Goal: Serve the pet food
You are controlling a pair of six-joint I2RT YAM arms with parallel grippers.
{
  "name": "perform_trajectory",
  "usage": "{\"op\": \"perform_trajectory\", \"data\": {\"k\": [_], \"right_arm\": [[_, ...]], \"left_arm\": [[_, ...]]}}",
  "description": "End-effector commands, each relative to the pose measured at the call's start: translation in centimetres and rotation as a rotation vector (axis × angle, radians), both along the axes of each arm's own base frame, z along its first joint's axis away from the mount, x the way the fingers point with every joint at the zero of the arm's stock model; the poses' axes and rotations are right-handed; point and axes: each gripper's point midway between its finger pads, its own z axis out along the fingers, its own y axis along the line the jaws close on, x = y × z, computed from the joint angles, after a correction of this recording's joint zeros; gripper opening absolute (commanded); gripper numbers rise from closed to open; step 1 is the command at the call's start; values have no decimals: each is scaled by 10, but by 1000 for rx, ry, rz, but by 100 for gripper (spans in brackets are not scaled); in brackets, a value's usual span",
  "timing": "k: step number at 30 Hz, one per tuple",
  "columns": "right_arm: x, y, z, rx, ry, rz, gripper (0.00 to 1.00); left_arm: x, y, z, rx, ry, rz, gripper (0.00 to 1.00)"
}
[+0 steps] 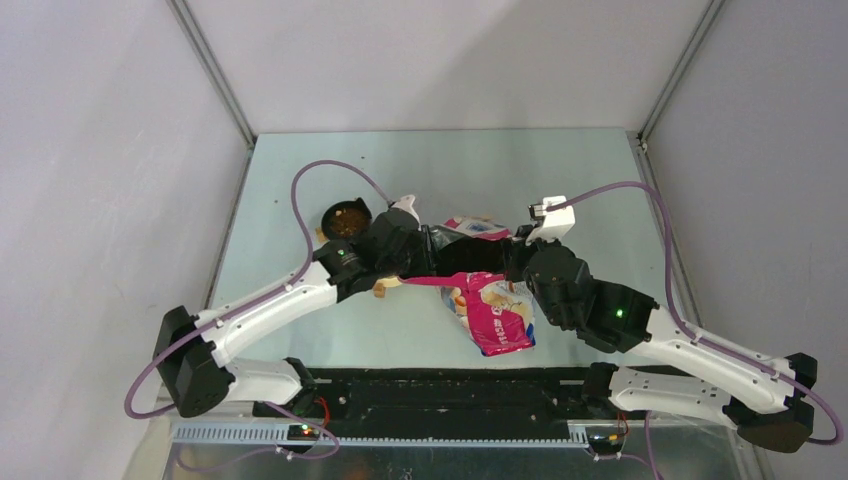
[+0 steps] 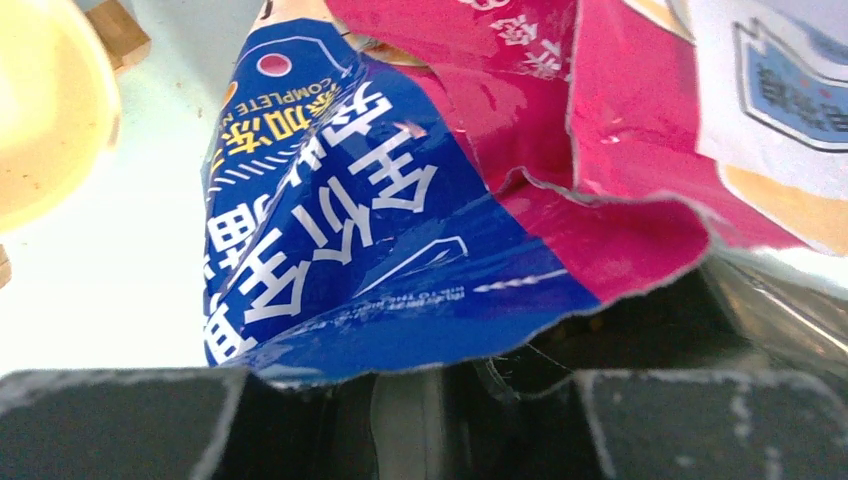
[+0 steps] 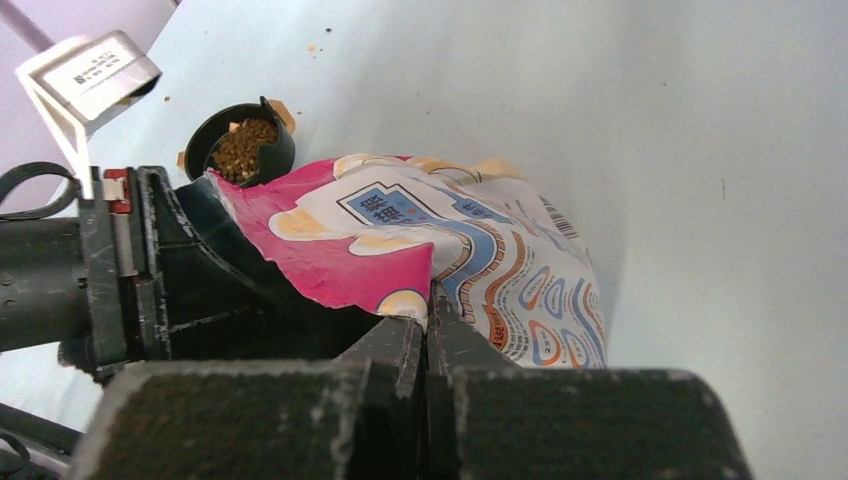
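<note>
Pet food (image 1: 347, 222) fills a black bowl (image 3: 216, 135) at the back left; the brown kibble (image 3: 245, 148) shows clearly in the right wrist view. The glossy pink-and-blue bag (image 1: 495, 315) lies mid-table with its mouth held open toward the left. My right gripper (image 3: 430, 305) is shut on the bag's pink rim (image 3: 400, 290). My left gripper (image 2: 410, 400) sits at the bag (image 2: 350, 220) mouth, shut on a clear plastic scoop handle (image 2: 408, 420) that reaches into the dark opening. The scoop's cup is hidden inside.
A wooden block (image 2: 120, 30) and a blurred yellow rounded thing (image 2: 45, 110) lie left of the bag. A tan piece (image 1: 380, 290) pokes out under the left arm (image 1: 280, 305). Crumbs (image 3: 315, 45) dot the far table. Walls close in on three sides.
</note>
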Motion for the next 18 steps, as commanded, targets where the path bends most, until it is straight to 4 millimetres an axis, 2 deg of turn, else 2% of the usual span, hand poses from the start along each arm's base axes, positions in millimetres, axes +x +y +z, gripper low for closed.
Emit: {"op": "perform_trajectory", "data": {"k": [1,18], "right_arm": [[9,-31,31,45,-84,-132,0],[11,-28,31,48,-81,-120,0]], "left_arm": [[-22,-18,69,-254,-38,-98,0],[-40,20,95,-259,-72,-21,0]]}}
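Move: The left hand holds the scoop inside the pet food bag; the bag's mouth centres about 6 cm to its right, 2 cm ahead and 3 cm above. The empty cream bowl lies some 15 cm ahead, 12 cm left and 15 cm below; the black bowl is about 25 cm ahead and 23 cm left, equally low. From the right hand, pinching the bag's rim, the mouth centres about 6 cm left, 2 cm ahead and 8 cm below. The left hand lifts the scoop about 7 cm, drawing back 3 cm, while the right keeps pinching the rim. ##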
